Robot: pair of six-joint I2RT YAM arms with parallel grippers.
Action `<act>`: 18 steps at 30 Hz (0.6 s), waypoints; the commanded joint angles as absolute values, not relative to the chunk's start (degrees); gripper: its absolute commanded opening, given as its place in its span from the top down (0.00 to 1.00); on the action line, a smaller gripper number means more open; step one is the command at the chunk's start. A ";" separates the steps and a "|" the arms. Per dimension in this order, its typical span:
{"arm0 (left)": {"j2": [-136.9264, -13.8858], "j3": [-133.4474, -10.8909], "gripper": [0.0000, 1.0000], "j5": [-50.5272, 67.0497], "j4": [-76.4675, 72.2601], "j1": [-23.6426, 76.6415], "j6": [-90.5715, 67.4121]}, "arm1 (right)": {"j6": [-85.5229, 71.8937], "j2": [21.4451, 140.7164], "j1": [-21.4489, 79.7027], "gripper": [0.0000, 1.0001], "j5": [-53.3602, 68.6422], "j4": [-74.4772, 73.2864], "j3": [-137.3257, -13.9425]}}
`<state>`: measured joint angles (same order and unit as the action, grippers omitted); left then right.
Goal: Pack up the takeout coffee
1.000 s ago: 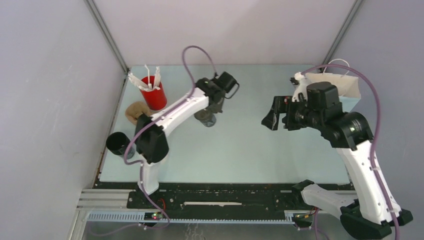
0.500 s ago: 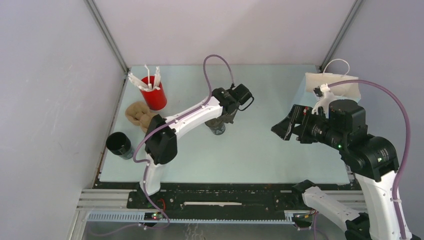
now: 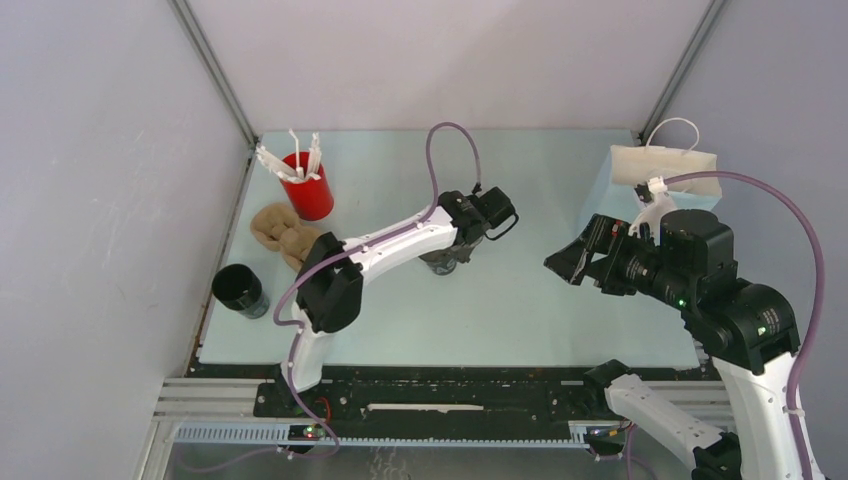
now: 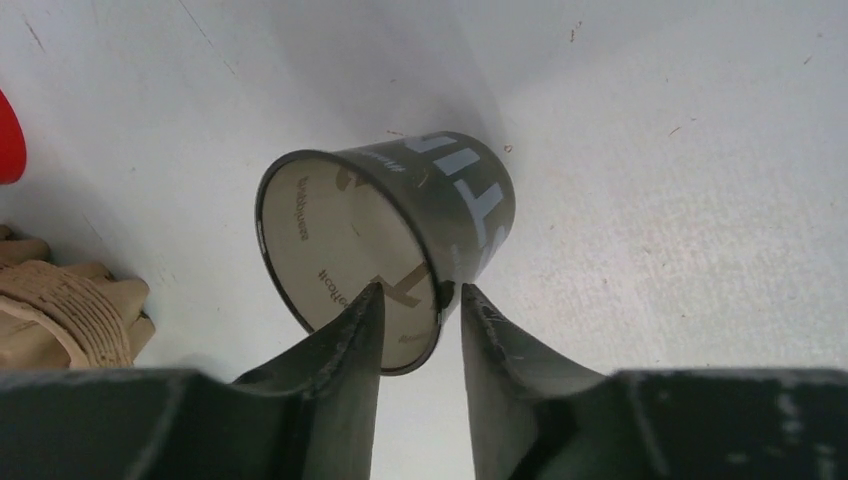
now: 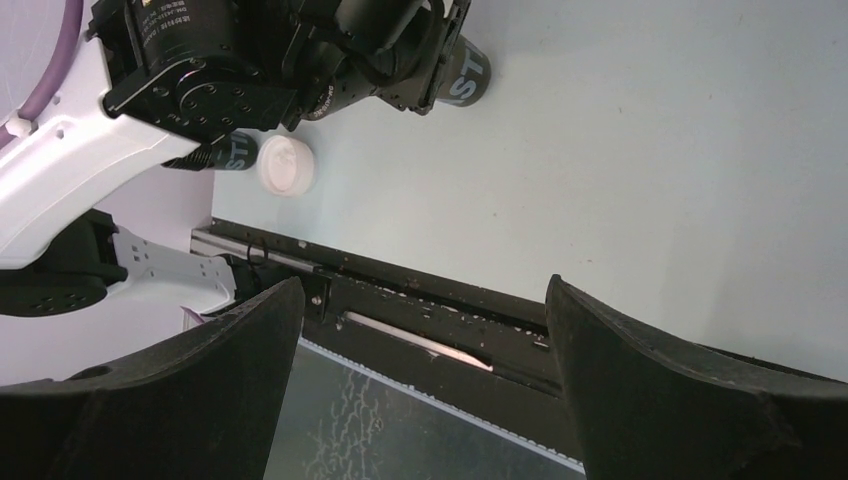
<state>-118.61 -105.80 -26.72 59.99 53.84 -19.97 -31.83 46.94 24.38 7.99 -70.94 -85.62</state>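
A dark coffee cup [image 4: 470,190] with pale lettering stands mid-table [image 3: 441,263]. Its round cream printed end faces the left wrist camera. My left gripper [image 4: 420,292] is right above it [image 3: 450,248], open a little. One finger is over the cream face and the other outside, with the rim loose in the gap. The takeout coffee [image 3: 240,290], black with a dark top, is at the table's left edge, far from both grippers. My right gripper [image 5: 425,290] hangs wide open and empty over the table's right side [image 3: 566,262].
A white paper bag [image 3: 665,170] with a handle stands at the back right. A red cup [image 3: 307,190] with white cutlery and a brown pulp tray [image 3: 278,228] sit at the back left. The black rail [image 5: 440,300] runs along the near edge.
My left arm has brought the dark cup to the right and nearer, and its jaws have parted off the rim. My right arm has drawn back to the right.
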 commanded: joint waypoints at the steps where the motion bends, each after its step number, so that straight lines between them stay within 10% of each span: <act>1: -113.32 -105.20 0.55 -26.75 59.26 53.92 -19.07 | -33.31 46.76 24.19 0.00 7.34 -68.75 -85.32; 6: -106.96 -103.27 0.32 -21.05 55.71 53.88 -17.96 | -33.22 46.81 24.22 0.00 7.25 -67.83 -83.77; 18: -90.05 -89.33 0.18 -13.13 54.67 50.00 -21.90 | -30.37 49.03 24.26 0.01 6.75 -67.67 -83.30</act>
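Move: The coffee cup stands under the left fingers, its rim between them. Its middle is about 2 cm ahead of the left hand point, 3 cm to the left and 4 cm below. From the same hand, the brown cup carrier lies some 37 cm left and 8 cm ahead, and the white lid about 31 cm left and 8 cm back, both roughly 10 cm lower. From the right hand the cup is about 18 cm ahead, 20 cm left and 28 cm below. Spread the left fingers from about a third open to roughly four fifths and lift them off the cup's rim, rising about 6 cm. Draw back some 3 cm towards the base, mostly late in the lift, rolling the hand about 15 degrees so its left side dips. Leave the cup behind. ##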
